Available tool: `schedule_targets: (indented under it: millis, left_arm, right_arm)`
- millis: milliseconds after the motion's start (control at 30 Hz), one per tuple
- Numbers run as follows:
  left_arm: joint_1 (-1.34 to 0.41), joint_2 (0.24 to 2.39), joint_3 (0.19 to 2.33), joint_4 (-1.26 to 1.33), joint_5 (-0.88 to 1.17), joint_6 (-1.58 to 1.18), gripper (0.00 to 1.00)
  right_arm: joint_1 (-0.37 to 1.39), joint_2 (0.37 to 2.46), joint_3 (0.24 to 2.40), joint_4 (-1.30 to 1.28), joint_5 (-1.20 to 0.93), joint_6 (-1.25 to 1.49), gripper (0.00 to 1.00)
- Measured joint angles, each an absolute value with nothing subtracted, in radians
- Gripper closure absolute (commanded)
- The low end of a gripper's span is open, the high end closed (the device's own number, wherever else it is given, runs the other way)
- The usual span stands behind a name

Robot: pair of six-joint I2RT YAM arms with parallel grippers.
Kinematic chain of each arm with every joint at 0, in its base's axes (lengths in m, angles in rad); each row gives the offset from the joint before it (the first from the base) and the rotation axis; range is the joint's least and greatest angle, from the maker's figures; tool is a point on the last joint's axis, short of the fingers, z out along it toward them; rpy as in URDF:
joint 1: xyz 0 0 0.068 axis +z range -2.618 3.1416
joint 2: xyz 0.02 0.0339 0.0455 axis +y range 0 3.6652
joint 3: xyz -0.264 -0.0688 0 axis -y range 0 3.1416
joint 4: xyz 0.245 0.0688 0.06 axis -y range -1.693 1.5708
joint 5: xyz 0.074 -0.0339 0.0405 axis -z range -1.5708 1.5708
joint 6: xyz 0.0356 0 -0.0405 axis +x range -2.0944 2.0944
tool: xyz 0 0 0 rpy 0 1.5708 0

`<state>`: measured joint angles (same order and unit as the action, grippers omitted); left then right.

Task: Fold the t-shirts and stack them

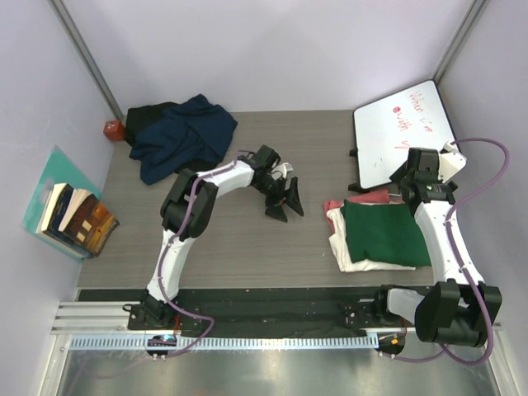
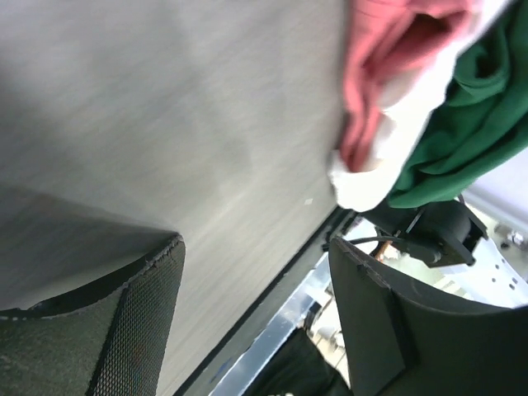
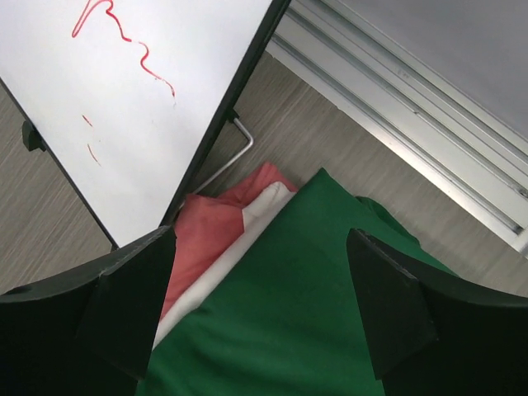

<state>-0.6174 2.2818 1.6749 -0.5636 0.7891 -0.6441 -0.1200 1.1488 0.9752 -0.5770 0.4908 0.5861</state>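
Note:
A folded stack lies at the right of the table: the dark green t-shirt (image 1: 382,232) on top, the cream-white t-shirt (image 1: 346,256) under it, the pink-red t-shirt (image 1: 363,199) at the bottom. The stack also shows in the right wrist view (image 3: 305,313) and the left wrist view (image 2: 470,124). The navy blue t-shirt (image 1: 186,134) lies crumpled on the black t-shirt (image 1: 147,117) at the back left. My left gripper (image 1: 285,206) is open and empty above the bare table middle. My right gripper (image 3: 260,305) is open and empty above the stack's far edge.
A white whiteboard (image 1: 402,132) with red writing leans at the back right, just behind the stack. A small red object (image 1: 112,129) sits at the far left corner. Books (image 1: 74,216) lie on a teal sheet off the table's left side.

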Motion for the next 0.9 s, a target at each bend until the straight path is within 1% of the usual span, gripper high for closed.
schedule_targets:
  millis: [133, 267, 400, 633, 900]
  left_arm:
    - [-0.556, 2.25, 1.647, -0.621, 0.752, -0.591, 0.27]
    - [-0.541, 2.207, 1.59, -0.64, 0.729, -0.563, 0.28]
    - [-0.546, 2.194, 1.564, -0.649, 0.731, -0.555, 0.28]
    - [-0.546, 2.192, 1.559, -0.656, 0.737, -0.547, 0.29]
    - [-0.548, 2.198, 1.568, -0.677, 0.738, -0.544, 0.3]
  right_arm:
    - [-0.122, 1.215, 0.926, -0.48, 0.485, 0.594, 0.09]
    - [-0.122, 1.275, 0.877, -0.387, 0.466, 0.6, 0.09]
    - [-0.122, 1.275, 0.81, -0.276, 0.448, 0.591, 0.09]
    - [-0.127, 1.275, 0.754, -0.116, 0.432, 0.553, 0.1]
    - [-0.145, 1.326, 0.742, 0.044, 0.398, 0.52, 0.11]
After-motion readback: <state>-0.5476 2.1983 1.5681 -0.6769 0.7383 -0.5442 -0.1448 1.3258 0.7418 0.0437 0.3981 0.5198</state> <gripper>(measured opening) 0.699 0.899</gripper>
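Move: Below the right hand lies the far right part of the shirt stack, and the red shirt peeking out along its far edge is about 5 cm ahead, 8 cm to the left and 15 cm below. The green shirt on top has its middle some 6 cm back and 8 cm left; the whiteboard's middle is roughly 20 cm ahead and 4 cm right. From the left hand, the red shirt is about 25 cm to the right and 4 cm ahead. Sinking about 6 cm over the stack's far edge, then reaching some 7 cm forward in all towards the whiteboard's near edge, the right hand tips its open fingers up by around 10 degrees and stays clear above the cloth. The left hand, open and low, eases another 5 cm left away from the stack and stops. ##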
